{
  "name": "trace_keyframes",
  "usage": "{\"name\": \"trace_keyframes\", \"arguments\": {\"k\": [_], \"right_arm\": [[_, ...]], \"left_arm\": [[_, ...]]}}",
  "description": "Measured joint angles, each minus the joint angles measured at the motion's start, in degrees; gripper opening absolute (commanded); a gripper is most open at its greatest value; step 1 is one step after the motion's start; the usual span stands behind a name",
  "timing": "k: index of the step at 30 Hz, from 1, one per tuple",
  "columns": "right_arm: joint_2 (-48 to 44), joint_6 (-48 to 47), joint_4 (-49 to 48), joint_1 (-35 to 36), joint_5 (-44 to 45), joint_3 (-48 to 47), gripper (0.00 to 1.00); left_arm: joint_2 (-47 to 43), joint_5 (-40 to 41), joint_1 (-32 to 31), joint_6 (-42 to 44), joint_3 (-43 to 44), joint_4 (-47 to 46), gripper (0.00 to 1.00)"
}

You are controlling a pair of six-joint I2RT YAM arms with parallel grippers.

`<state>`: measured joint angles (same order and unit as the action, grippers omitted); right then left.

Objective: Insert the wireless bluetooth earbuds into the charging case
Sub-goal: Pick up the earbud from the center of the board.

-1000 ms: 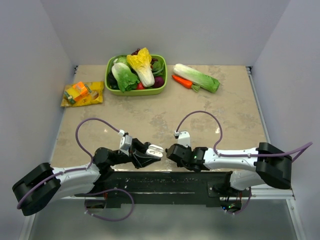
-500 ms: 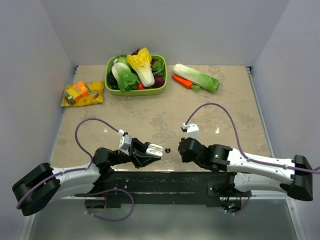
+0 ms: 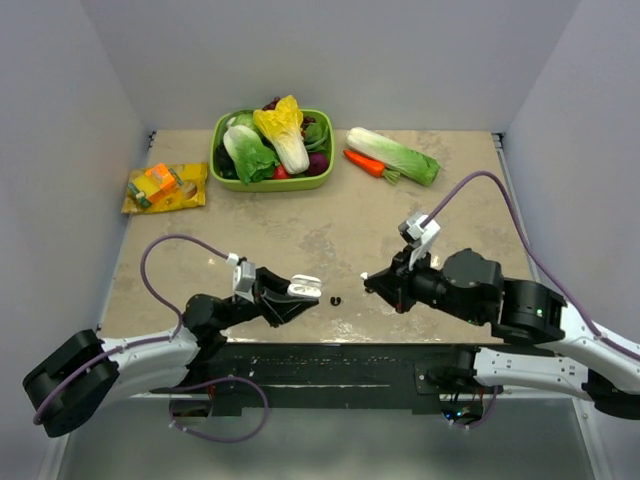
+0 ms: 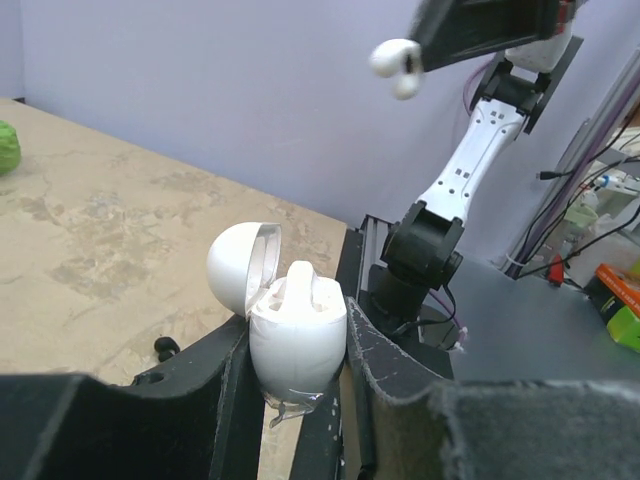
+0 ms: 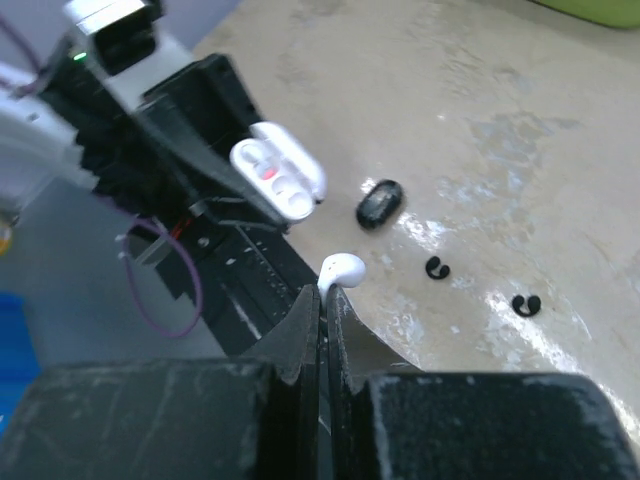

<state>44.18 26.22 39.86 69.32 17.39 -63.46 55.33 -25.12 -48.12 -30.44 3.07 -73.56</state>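
Note:
My left gripper (image 3: pixel 300 292) is shut on the white charging case (image 4: pixel 297 340), just above the table's near edge. The case's lid (image 4: pixel 240 268) is flipped open. One white earbud (image 4: pixel 300 283) sits in the case with its stem up. My right gripper (image 5: pixel 325 295) is shut on the stem of a second white earbud (image 5: pixel 343 268). It hangs a little to the right of the case (image 5: pixel 280 175) and apart from it. The left wrist view shows that same earbud (image 4: pixel 395 62) up high.
A black oval piece (image 5: pixel 380 203) and two tiny black hooked bits (image 5: pixel 435 267) lie on the table between the grippers. At the back are a green bowl (image 3: pixel 270 186) of vegetables, a cabbage (image 3: pixel 392 155), a carrot (image 3: pixel 365 163) and snack packets (image 3: pixel 165 187).
My right gripper has risen well up from the table. The left gripper with the case has shifted slightly. A black piece now shows on the table between them.

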Motion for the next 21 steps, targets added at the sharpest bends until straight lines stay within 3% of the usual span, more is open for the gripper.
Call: {"name": "trace_keyframes", "arguments": {"k": [4, 11, 21], "right_arm": [[-3.3, -4.9, -0.2, 0.0, -9.0, -0.6, 0.0], [-5.0, -8.3, -4.3, 0.0, -24.9, 2.1, 0.0], [-1.6, -9.8, -10.2, 0.0, -35.1, 4.0, 0.0]], "left_arm": [[2.2, -3.8, 2.9, -2.1, 2.6, 0.0, 0.0], [10.5, -18.4, 4.0, -11.1, 15.1, -0.1, 0.0], [11.0, -28.6, 4.0, -16.5, 17.8, -0.1, 0.0]]}}
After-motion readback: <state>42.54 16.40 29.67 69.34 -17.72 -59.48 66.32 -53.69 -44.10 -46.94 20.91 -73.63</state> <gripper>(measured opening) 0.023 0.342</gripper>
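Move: The right gripper already holds the earbud; the open charging case it is bound for, pinched in the left gripper, lies about 11 cm to its left, 2 cm ahead and 8 cm below. A black earbud is on the table 6 cm ahead of the right hand, 4 cm left and 29 cm below. From the left hand, the held earbud is some 11 cm right, 2 cm back and 8 cm up; the black case is 6 cm ahead, 3 cm left and 20 cm below. Draw the right gripper back about 9 cm, easing some 4 cm left towards the charging case's side as you swing its fingers counter-clockwise by roughly 35 degrees, earbud still pinched. Meanwhile bring the left gripper up 5 cm and right, then back, turning it clockwise about 25 degrees so the case faces the earbud; keep both grips. ##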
